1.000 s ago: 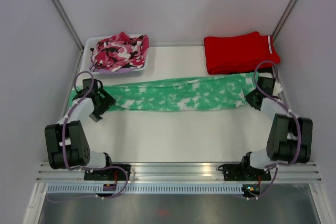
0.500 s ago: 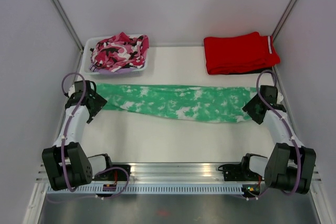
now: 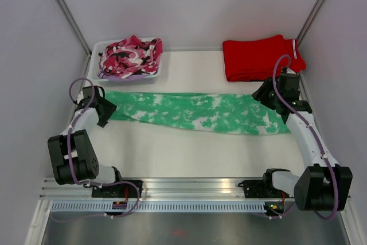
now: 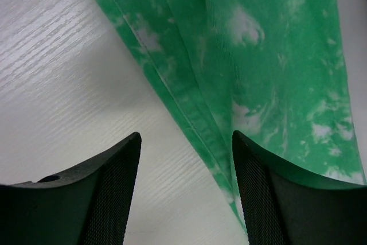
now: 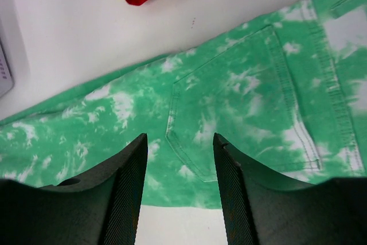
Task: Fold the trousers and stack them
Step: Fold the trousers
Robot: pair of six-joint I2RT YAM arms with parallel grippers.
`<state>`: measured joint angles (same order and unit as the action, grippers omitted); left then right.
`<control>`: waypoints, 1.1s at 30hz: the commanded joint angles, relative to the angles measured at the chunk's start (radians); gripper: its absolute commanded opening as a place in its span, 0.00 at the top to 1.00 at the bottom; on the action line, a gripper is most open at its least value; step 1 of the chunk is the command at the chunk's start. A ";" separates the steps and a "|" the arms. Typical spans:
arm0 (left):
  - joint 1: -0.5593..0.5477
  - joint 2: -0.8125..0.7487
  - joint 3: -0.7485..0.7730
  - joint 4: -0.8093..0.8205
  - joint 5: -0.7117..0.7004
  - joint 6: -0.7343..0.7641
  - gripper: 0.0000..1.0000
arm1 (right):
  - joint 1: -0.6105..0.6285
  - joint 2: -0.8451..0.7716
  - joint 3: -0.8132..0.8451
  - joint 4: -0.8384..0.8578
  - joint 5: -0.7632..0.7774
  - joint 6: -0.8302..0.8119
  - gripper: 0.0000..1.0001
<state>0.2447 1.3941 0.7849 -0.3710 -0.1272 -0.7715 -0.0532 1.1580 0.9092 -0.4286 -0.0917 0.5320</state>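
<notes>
The trousers point(image 3: 195, 112), mint green with white blotches, lie stretched flat in a long band across the middle of the table. My left gripper point(image 3: 102, 109) sits at their left leg end. In the left wrist view it point(image 4: 186, 136) is open, low over the table, with the trousers' point(image 4: 269, 44) hemmed edge running under its right finger and nothing gripped. My right gripper point(image 3: 265, 93) hovers above the waist end. In the right wrist view it point(image 5: 180, 137) is open and empty, with the trousers' point(image 5: 241, 84) back pocket below it.
A white tray point(image 3: 97, 47) at the back left holds a pink, black and white camouflage garment point(image 3: 131, 55). Folded red trousers point(image 3: 261, 57) lie at the back right, just behind my right gripper. Side walls close in the table, and a metal rail point(image 3: 195, 185) runs along the near edge.
My right gripper opened, let go of the waist end and rose toward the back. The trousers settled flat on the table. My left gripper stayed near the leg end, its jaws a little narrower.
</notes>
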 commanded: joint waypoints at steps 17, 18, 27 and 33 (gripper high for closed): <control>0.001 0.200 0.088 0.170 0.003 -0.074 0.59 | 0.099 0.166 -0.043 0.133 -0.045 -0.007 0.43; 0.001 0.210 0.091 0.172 0.003 -0.075 0.63 | 0.101 0.172 -0.040 0.136 -0.042 -0.007 0.43; 0.001 0.249 0.109 0.211 -0.014 -0.049 0.71 | 0.105 0.189 -0.036 0.134 -0.037 -0.024 0.43; 0.002 0.264 0.164 0.187 -0.063 -0.005 0.98 | 0.107 0.210 -0.041 0.152 -0.039 -0.023 0.42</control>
<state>0.2447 1.6424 0.8795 -0.2119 -0.1364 -0.8139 0.0498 1.3487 0.8711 -0.3218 -0.1333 0.5251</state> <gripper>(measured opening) 0.035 0.577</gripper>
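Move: Ahead of the left hand by some 5 cm, 1 cm to its left and 4 cm below, lies the left end of the folded green trousers; the basket's middle is about 25 cm ahead and 9 cm to the right, roughly at hand height. Below the open right hand by about 15 cm is cloth, with the patch beside the pocket 5 cm left and the pocket 4 cm right, both level with it. The red stack sits 22 cm ahead, 4 cm right and 12 cm below. Reaching forward about 5 cm and sinking some 3 cm onto the trousers' left end, the left hand steadily closes its half-open fingers until the tips all but meet at the upper cloth, a little in from the near edge. The right hand meanwhile sinks about 6 cm and shifts 4 cm left over the cloth beside the pocket, tipping slightly further down, fingers still half open and clear of the fabric. ##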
